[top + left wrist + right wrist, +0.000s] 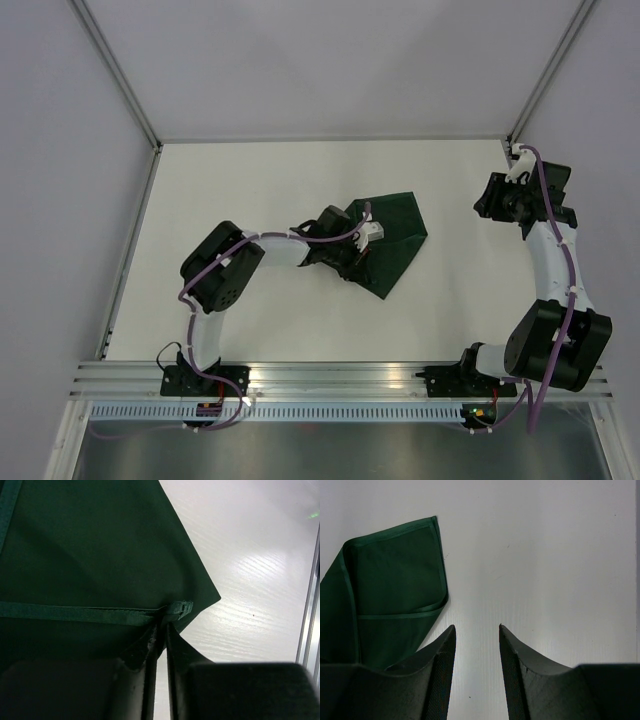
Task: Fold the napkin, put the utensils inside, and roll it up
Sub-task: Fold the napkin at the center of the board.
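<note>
The dark green napkin lies partly folded in the middle of the white table, one layer doubled over another with hemmed edges showing. My left gripper rests on its near left side. In the left wrist view the napkin fills the upper left, and my left gripper has its jaws nearly together, pinching the hemmed corner at their tips. My right gripper hovers off to the napkin's right. It is open over bare table with nothing between its fingers. The utensils are out of view.
The white table is bounded by grey walls at the back and sides. A metal rail runs along the near edge by the arm bases, and it also shows at the right of the left wrist view as a rail.
</note>
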Controlling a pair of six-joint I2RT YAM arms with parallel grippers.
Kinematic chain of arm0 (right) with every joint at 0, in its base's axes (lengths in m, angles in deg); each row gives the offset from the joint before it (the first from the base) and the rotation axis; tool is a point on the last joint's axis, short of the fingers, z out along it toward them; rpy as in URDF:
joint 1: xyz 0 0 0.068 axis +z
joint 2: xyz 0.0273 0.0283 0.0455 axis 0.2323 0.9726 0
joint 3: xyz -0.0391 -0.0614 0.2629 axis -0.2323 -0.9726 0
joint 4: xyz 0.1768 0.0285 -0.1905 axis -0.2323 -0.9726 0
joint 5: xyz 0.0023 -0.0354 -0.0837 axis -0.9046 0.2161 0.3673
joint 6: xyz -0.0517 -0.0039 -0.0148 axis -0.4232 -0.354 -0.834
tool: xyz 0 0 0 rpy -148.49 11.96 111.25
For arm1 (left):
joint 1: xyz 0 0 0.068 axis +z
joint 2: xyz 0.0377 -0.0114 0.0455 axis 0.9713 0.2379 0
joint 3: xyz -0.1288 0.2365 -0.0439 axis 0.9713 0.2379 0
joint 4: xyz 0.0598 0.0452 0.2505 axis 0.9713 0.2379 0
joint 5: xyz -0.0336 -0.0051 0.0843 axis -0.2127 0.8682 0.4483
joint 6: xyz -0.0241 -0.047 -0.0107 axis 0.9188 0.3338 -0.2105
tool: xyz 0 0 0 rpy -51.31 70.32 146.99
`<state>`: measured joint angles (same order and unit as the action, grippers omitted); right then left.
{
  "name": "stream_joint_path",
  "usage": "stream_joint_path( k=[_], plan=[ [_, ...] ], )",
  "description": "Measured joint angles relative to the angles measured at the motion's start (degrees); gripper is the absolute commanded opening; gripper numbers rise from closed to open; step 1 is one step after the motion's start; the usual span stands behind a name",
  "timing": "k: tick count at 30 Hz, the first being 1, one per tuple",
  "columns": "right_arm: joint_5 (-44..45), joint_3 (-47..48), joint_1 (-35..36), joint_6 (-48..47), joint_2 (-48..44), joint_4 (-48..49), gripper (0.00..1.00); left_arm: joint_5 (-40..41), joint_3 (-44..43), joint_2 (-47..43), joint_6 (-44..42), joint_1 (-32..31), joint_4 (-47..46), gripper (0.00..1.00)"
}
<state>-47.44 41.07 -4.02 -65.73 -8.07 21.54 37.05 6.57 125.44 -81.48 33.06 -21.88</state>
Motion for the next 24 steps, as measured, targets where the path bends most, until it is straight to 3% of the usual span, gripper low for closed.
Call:
stream_joint_path(
  k=[6, 24],
  plan=[
    [0.00, 0.00, 0.50, -0.09, 0.04, -0.04, 0.46, 3.02, -1.20, 0.39, -0.17, -2.01, 0.07, 0.32],
    [0.11, 0.02, 4.37, -1.77, 4.35, -1.22, 0.46, 9.25, -6.05, 1.73, 0.74, -7.21, 0.07, 0.43]
  ],
)
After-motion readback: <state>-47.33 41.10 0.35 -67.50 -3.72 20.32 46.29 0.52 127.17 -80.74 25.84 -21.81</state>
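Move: The folded-over napkin corner lies right between the left fingertips, just below them. From this hand, the napkin's near corner is about 4 cm right and 6 cm back, its right corner some 15 cm right and 9 cm ahead, all at table height. The right hand has the napkin's right corner about 11 cm left, 5 cm back and 17 cm below, and the folded-over corner about 26 cm left and 14 cm back. Left fingers open on the folded-over corner, dragging right about 5 cm; the open right hand sinks leftward towards the napkin. ##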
